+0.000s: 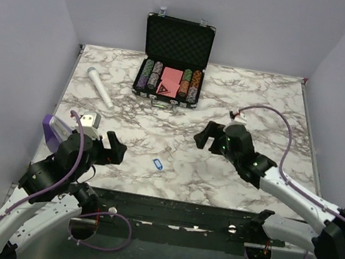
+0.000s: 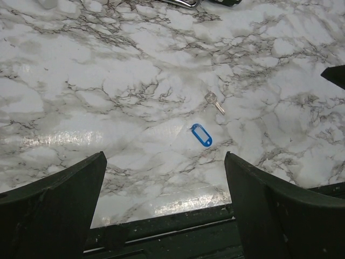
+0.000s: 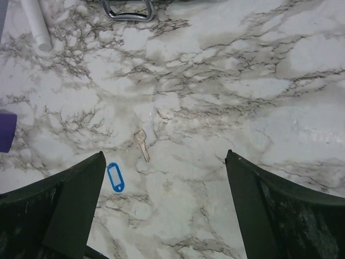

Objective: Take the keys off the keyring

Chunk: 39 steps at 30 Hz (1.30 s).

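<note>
The keyring, a small blue tag (image 1: 158, 164) with a white window, lies flat on the marble table near the front edge. It also shows in the left wrist view (image 2: 201, 135) and the right wrist view (image 3: 115, 177). A pale metal key (image 2: 214, 101) lies loose just beyond the tag, apart from it, and also shows in the right wrist view (image 3: 141, 143). My left gripper (image 1: 108, 151) is open and empty, left of the tag (image 2: 165, 159). My right gripper (image 1: 207, 135) is open and empty, to the tag's back right (image 3: 164, 156).
An open black case (image 1: 170, 80) with poker chips and cards stands at the back centre. A white microphone-like stick (image 1: 100, 87) lies at the back left. A purple and white device (image 1: 54, 129) sits by the left arm. The table's front edge (image 2: 161, 216) is close.
</note>
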Motion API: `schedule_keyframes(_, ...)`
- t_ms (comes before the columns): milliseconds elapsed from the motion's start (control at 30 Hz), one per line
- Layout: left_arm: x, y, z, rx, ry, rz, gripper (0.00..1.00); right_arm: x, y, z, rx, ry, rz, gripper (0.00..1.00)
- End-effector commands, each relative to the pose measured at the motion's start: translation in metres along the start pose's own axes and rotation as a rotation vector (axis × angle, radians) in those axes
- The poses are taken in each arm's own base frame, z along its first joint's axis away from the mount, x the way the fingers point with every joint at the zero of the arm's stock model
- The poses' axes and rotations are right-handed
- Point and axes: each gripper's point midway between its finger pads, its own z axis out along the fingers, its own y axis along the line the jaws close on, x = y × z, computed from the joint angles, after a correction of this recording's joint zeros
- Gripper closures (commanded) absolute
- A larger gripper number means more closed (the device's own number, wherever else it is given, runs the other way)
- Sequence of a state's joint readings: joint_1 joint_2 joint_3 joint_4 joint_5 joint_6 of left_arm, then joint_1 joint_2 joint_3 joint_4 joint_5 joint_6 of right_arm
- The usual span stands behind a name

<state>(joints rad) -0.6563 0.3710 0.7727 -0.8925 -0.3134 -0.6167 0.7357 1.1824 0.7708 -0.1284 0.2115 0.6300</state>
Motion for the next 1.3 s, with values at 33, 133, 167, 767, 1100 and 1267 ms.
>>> schedule_keyframes(33, 0.002, -0.006, 0.002, 0.036, 0.011, 0.015, 0.01, -0.018, -0.029, -0.024, 0.003, -0.259, 0.043, 0.00)
schedule_keyframes(133, 0.003, -0.007, 0.003, 0.038, 0.016, 0.020, 0.01, -0.016, -0.062, -0.035, 0.093, -0.375, 0.227, 0.00)
schedule_keyframes(167, 0.004, -0.008, 0.004, 0.041, 0.021, 0.023, 0.01, -0.009, -0.060, -0.037, 0.057, -0.361, 0.163, 0.00)
schedule_keyframes(767, 0.002, -0.008, 0.001, 0.049, 0.005, 0.016, 0.01, 0.017, -0.049, -0.045, -0.118, -0.349, 0.114, 0.00)
schedule_keyframes(1100, 0.003, -0.008, 0.002, 0.047, 0.014, 0.021, 0.01, 0.018, -0.057, -0.042, -0.073, -0.350, 0.139, 0.00)
schedule_keyframes(1267, 0.003, -0.008, 0.002, 0.050, 0.011, 0.019, 0.01, 0.020, -0.053, -0.041, -0.100, -0.342, 0.119, 0.02)
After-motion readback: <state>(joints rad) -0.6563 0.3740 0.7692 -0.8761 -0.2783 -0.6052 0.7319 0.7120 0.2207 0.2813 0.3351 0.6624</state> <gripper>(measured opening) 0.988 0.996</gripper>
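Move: The loose key lies on the table about 10 cm to the right hand's left, some 5 cm ahead and 13 cm below. The blue key tag is roughly 8 cm nearer the bases than the key and 4 cm farther left, and the case handle stands some 22 cm beyond the key and 6 cm left of it. From the left hand, the key is around 12 cm ahead, 16 cm right and 18 cm down. Touching nothing, the empty right hand heads off to the right, away from the key and tag, by about 6 cm, drawing back some 3 cm and ending a little lower. Its fingers stay wide open and lift about 15 degrees as the wrist rolls left side up and turns slightly clockwise; the quick retreat is followed by standing nearly still. ##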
